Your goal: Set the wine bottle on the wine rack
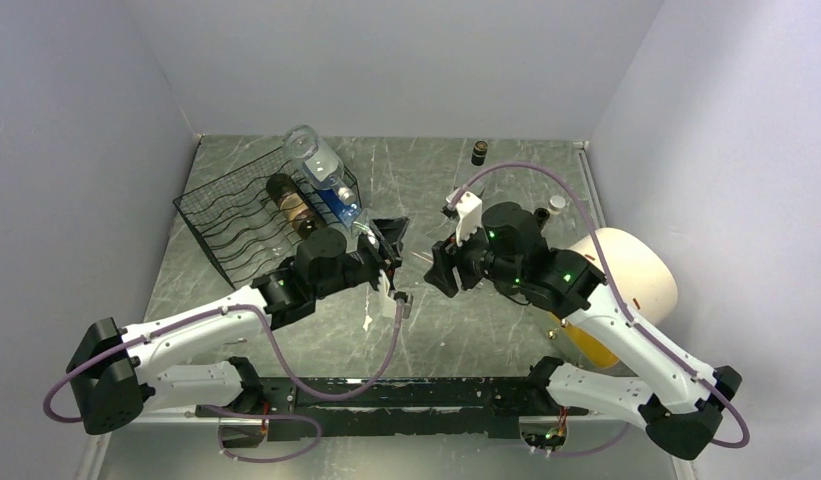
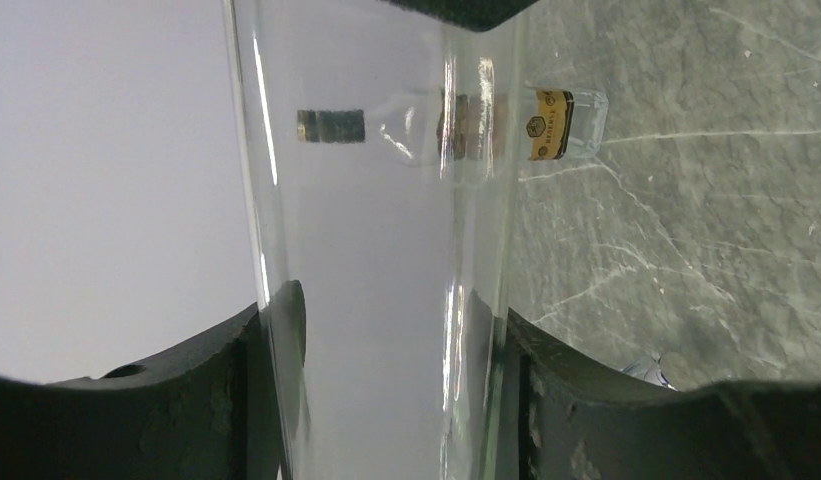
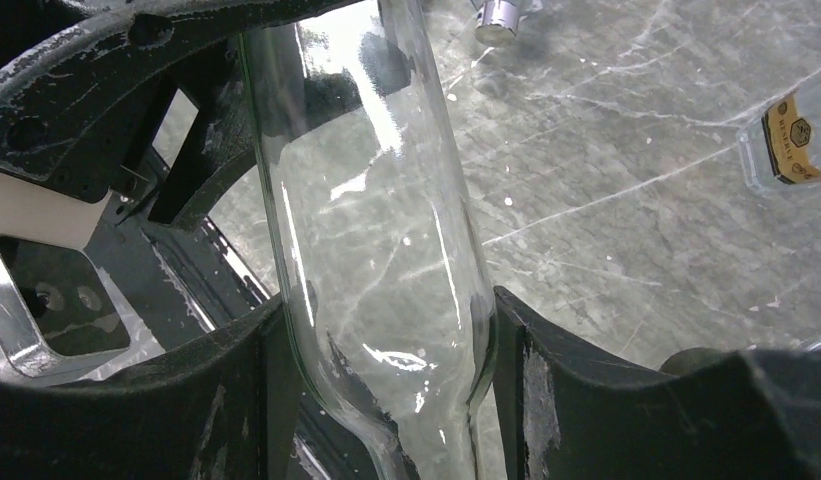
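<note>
The wine bottle [image 2: 376,250] is clear glass and hangs between my two grippers above the table's middle. My left gripper [image 2: 386,400] is shut on its straight body, both pads pressed to the glass. My right gripper [image 3: 381,400] is shut on the bottle [image 3: 376,260] where it narrows at the shoulder, with both fingers touching it. In the top view the left gripper [image 1: 391,262] and right gripper [image 1: 441,268] face each other closely, and the glass between them hardly shows. The black wire wine rack [image 1: 231,225] stands at the back left, just behind the left gripper.
In the rack lie a brown bottle [image 1: 286,205] and a clear bottle with blue inside [image 1: 326,175]. A small gold-labelled bottle [image 3: 791,140] stands on the table. At the back are its dark cap [image 1: 479,152] and a white cap [image 1: 556,203]. A cream and yellow object [image 1: 636,270] sits at right.
</note>
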Action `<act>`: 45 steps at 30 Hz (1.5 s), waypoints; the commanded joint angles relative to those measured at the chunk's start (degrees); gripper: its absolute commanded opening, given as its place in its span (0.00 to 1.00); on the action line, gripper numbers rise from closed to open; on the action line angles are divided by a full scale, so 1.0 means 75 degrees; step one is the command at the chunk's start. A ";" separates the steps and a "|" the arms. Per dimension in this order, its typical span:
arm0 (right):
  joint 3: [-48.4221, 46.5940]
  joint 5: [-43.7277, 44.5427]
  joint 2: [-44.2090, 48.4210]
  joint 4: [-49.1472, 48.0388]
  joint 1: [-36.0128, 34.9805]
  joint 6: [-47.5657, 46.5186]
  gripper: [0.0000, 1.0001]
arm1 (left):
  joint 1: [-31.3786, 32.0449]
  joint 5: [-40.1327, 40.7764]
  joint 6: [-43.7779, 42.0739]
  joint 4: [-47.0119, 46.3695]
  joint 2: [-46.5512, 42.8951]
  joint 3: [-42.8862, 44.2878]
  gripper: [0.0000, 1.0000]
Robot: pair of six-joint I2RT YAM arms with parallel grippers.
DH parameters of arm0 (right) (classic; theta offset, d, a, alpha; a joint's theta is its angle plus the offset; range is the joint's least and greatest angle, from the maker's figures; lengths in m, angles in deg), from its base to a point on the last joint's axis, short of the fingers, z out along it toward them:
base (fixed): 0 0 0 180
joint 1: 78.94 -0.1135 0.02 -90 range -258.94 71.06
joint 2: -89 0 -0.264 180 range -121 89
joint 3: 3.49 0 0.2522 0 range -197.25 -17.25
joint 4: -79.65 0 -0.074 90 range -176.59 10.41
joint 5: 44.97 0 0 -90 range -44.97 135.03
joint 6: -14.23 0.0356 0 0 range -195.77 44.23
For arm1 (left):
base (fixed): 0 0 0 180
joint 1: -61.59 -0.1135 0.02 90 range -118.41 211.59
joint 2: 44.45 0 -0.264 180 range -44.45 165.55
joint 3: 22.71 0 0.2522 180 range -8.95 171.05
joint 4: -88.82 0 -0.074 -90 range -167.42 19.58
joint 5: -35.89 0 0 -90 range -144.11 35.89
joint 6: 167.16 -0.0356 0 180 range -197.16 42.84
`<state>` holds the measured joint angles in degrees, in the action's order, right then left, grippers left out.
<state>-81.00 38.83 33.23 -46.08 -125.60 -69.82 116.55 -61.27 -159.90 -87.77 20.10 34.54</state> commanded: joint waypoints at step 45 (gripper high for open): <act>0.0437 0.2103 -0.0745 -0.1946 0.0020 0.1749 0.00 | -0.0071 0.5296 1.3484 0.1673 -0.0666 0.1629 1.00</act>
<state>-77.52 54.50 27.83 -53.16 -125.55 -57.91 116.15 -22.72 -68.80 -80.05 16.30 44.22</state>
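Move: The clear bottle is already held by both hands, the left near its base, the right by the shoulder. The wine rack lies some 41 cm to the right hand's left and 21 ahead, about 21 below; the whisky bottle stands 24 cm ahead and 8 to the right, the green wine bottle 6 ahead and 17 to the right. From the left hand the rack is 31 cm left, 14 ahead and 21 down, with the blue bottle on it 15 left and 15 ahead. The clear bottle passes wholly to the right hand: the left fingers open wide off its base end, then that hand backs away to the left about 7 cm, rising, and rolls its wrist roughly a quarter turn. The right hand keeps its grip at the shoulder, carrying the bottle about 5 cm forward and a little down while turning it some 20 degrees clockwise. ##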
